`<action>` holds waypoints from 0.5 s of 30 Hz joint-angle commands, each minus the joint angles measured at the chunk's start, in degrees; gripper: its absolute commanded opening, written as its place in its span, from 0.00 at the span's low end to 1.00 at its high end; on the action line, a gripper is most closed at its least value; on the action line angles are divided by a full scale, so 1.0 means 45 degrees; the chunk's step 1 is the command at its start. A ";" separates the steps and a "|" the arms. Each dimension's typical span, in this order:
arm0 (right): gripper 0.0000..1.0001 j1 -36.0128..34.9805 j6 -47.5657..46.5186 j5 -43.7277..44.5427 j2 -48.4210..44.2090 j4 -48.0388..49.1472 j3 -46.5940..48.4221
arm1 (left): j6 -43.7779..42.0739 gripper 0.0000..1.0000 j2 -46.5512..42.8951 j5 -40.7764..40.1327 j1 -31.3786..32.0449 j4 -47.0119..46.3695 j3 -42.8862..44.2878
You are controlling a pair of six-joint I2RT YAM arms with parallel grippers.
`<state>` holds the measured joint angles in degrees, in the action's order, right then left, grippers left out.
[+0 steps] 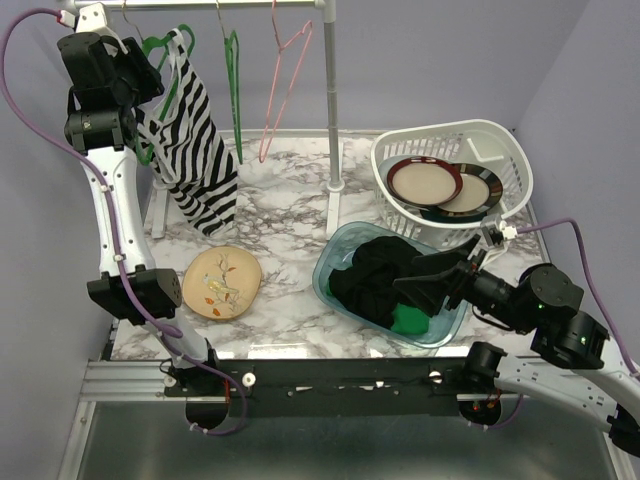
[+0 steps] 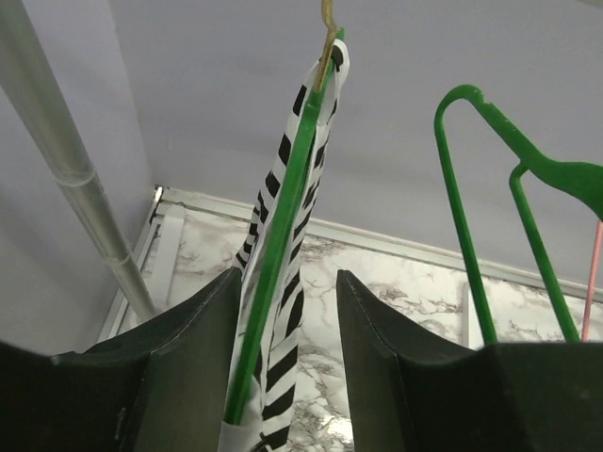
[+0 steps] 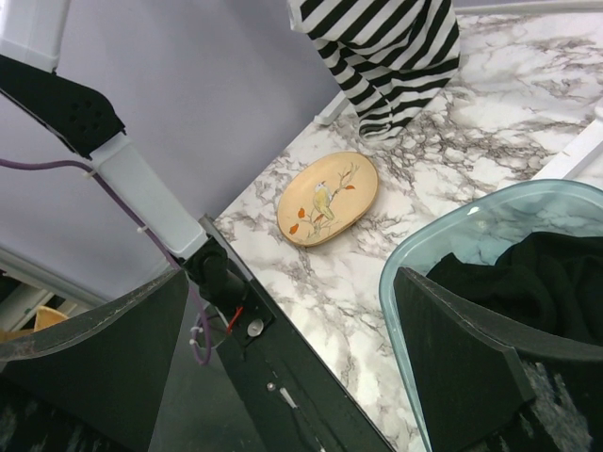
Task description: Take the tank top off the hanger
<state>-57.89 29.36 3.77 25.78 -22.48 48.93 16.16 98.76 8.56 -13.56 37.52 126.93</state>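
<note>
The black-and-white striped tank top [image 1: 195,150] hangs on a green hanger [image 1: 160,45] at the left end of the rail. In the left wrist view the hanger [image 2: 278,254] and tank top [image 2: 283,348] run up between my left gripper's [image 2: 288,275] jaws. The left jaw touches the fabric and a gap stays at the right jaw. From above, the left gripper [image 1: 150,80] is raised at the garment's shoulder. My right gripper [image 1: 425,285] stands open and empty over the tub's edge. The right wrist view shows the right gripper [image 3: 292,273] and the tank top's hem [image 3: 386,47].
A bare green hanger [image 1: 232,70] and a pink hanger [image 1: 285,80] hang further right on the rail, by the rack post [image 1: 333,100]. A white basket [image 1: 500,140] holds two plates. A blue tub [image 1: 335,255] holds dark clothes. A wooden bird plate [image 1: 222,283] lies front left.
</note>
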 commanded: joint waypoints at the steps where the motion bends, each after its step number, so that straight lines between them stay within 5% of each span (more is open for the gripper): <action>1: 0.98 0.0012 -0.0158 0.0041 -0.0144 0.0054 0.0006 | -0.0271 0.50 0.0415 0.0170 -0.0092 -0.0681 0.0229; 10: 0.98 0.0013 -0.0100 0.0022 -0.0163 0.0152 -0.0052 | -0.0135 0.12 0.0358 0.0072 -0.0072 -0.1559 -0.0258; 15: 0.98 0.0032 -0.0080 -0.0018 -0.0026 0.0132 0.0006 | -0.0252 0.00 -0.0128 -0.0203 -0.0053 -0.2144 -0.0433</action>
<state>-57.89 29.41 3.77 25.47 -22.39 48.93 15.55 101.67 8.54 -13.56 33.06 125.99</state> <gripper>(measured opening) 0.985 0.071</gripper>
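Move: The near arm of the green hanger carrying the striped tank top is about 3 cm ahead of the left hand, 1 cm left and 1 cm down, already between the half-open fingers. The top's middle hangs some 9 cm ahead, 3 cm right and 16 cm down. The empty green hanger is about 8 cm ahead and 15 cm right, roughly level. From the right hand, the striped top's hanger arm is some 36 cm ahead, 43 cm left and 11 cm up. Bring the left gripper forward about 2.5 cm onto the near arm of the striped top's hanger, sinking some 1.5 cm on the way and easing to a stop. Hold the wrist's attitude, fingers pointing forward, and close them almost fully from half open so that the pads pinch the green plastic from both sides. ##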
